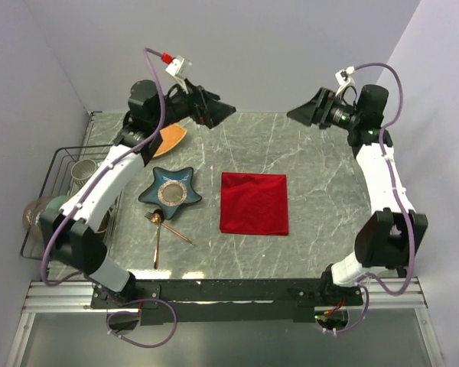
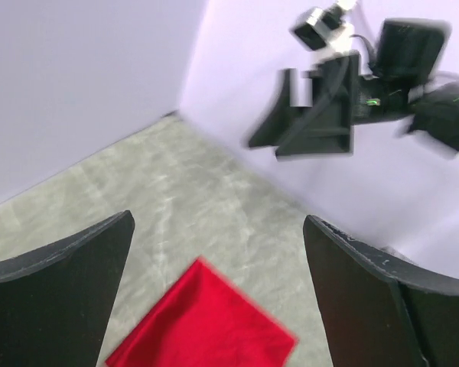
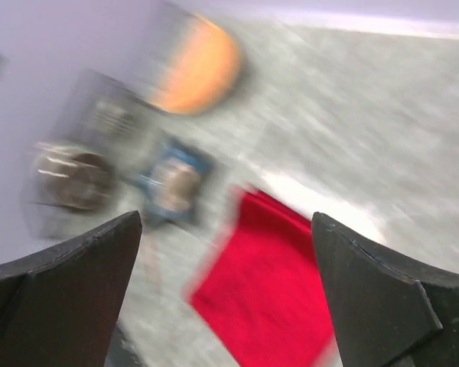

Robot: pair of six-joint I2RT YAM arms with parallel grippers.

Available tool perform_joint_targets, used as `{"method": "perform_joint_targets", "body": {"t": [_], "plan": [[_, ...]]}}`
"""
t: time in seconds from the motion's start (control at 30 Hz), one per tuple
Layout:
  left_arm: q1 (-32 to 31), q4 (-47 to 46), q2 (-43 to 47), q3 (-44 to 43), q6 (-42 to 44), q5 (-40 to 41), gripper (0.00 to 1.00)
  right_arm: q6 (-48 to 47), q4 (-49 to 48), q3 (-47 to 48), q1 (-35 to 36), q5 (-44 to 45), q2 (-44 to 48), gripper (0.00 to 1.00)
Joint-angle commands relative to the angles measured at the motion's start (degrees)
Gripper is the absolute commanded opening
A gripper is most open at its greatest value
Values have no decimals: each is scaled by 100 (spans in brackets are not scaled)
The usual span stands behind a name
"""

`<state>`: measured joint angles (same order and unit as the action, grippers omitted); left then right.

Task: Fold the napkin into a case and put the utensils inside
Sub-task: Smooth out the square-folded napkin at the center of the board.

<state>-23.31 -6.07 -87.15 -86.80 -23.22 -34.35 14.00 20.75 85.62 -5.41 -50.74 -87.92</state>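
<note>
The red napkin (image 1: 254, 203) lies flat as a square near the middle of the grey marble table (image 1: 314, 160); it also shows as the red napkin (image 2: 203, 325) in the left wrist view and, blurred, as the red napkin (image 3: 279, 287) in the right wrist view. Copper utensils (image 1: 162, 225) lie crossed left of it, below the blue star-shaped dish (image 1: 170, 189). My left gripper (image 1: 219, 113) hangs open, high over the back left. Over the back right my right gripper (image 1: 304, 112) is raised and open too. Neither holds anything.
An orange plate (image 1: 170, 138) sits at the back left under the left arm. A black wire rack (image 1: 61, 180) with a grey mug and bowls (image 1: 82, 170) stands off the table's left edge. Walls close in the back and both sides.
</note>
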Motion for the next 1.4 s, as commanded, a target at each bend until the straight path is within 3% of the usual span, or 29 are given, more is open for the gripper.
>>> {"method": "perform_joint_targets", "body": {"t": [0.0, 0.07, 0.13, 0.23, 0.43, 0.57, 1.03, 1.37], "plan": [[-138, -509, -854, 179, -1497, -512, 99, 4744, -5196, -924, -23, -1656, -882, 100], [-217, -1460, -1057, 540, -2754, -651, 99, 6491, -6802, -1448, 224, -1363, -1324, 100], [-323, -1931, -1338, 901, -3631, -574, 99, 6940, -7540, -1890, 347, -1001, -1368, 100], [-525, -2845, -1769, 1253, -4625, -520, 99, 6835, -7383, -2163, 760, -762, -1456, 100], [-596, -3638, -2525, 1631, -5586, -582, 99, 6353, -6708, -2787, 1060, -280, -1596, 100], [-587, -3989, -2912, 1711, -5869, -520, 99, 5922, -6206, -3007, 1042, -129, -1869, 100], [-526, -3990, -3729, 1597, -5816, -151, 99, 6080, -6470, -3016, 1051, 20, -2836, 100], [-279, -3613, -4169, 1675, -5720, -55, 99, 5211, -5513, -2973, 849, 284, -3310, 100]]}}
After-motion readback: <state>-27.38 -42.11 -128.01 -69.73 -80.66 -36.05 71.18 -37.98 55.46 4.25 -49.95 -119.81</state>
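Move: The napkin's middle lies about 8 cm back and 14 cm right of the left hand, some 40 cm below it. From the right hand it is roughly 10 cm back, 14 cm left and 31 cm below. The star dish stands about 4 cm back and 12 cm left of the left hand, the spoon and fork about 17 cm back and 14 cm left of it, both far below. Both open hands swoop down about 33 and 25 cm and inward, fingers tipping down, to the napkin's far edge. ##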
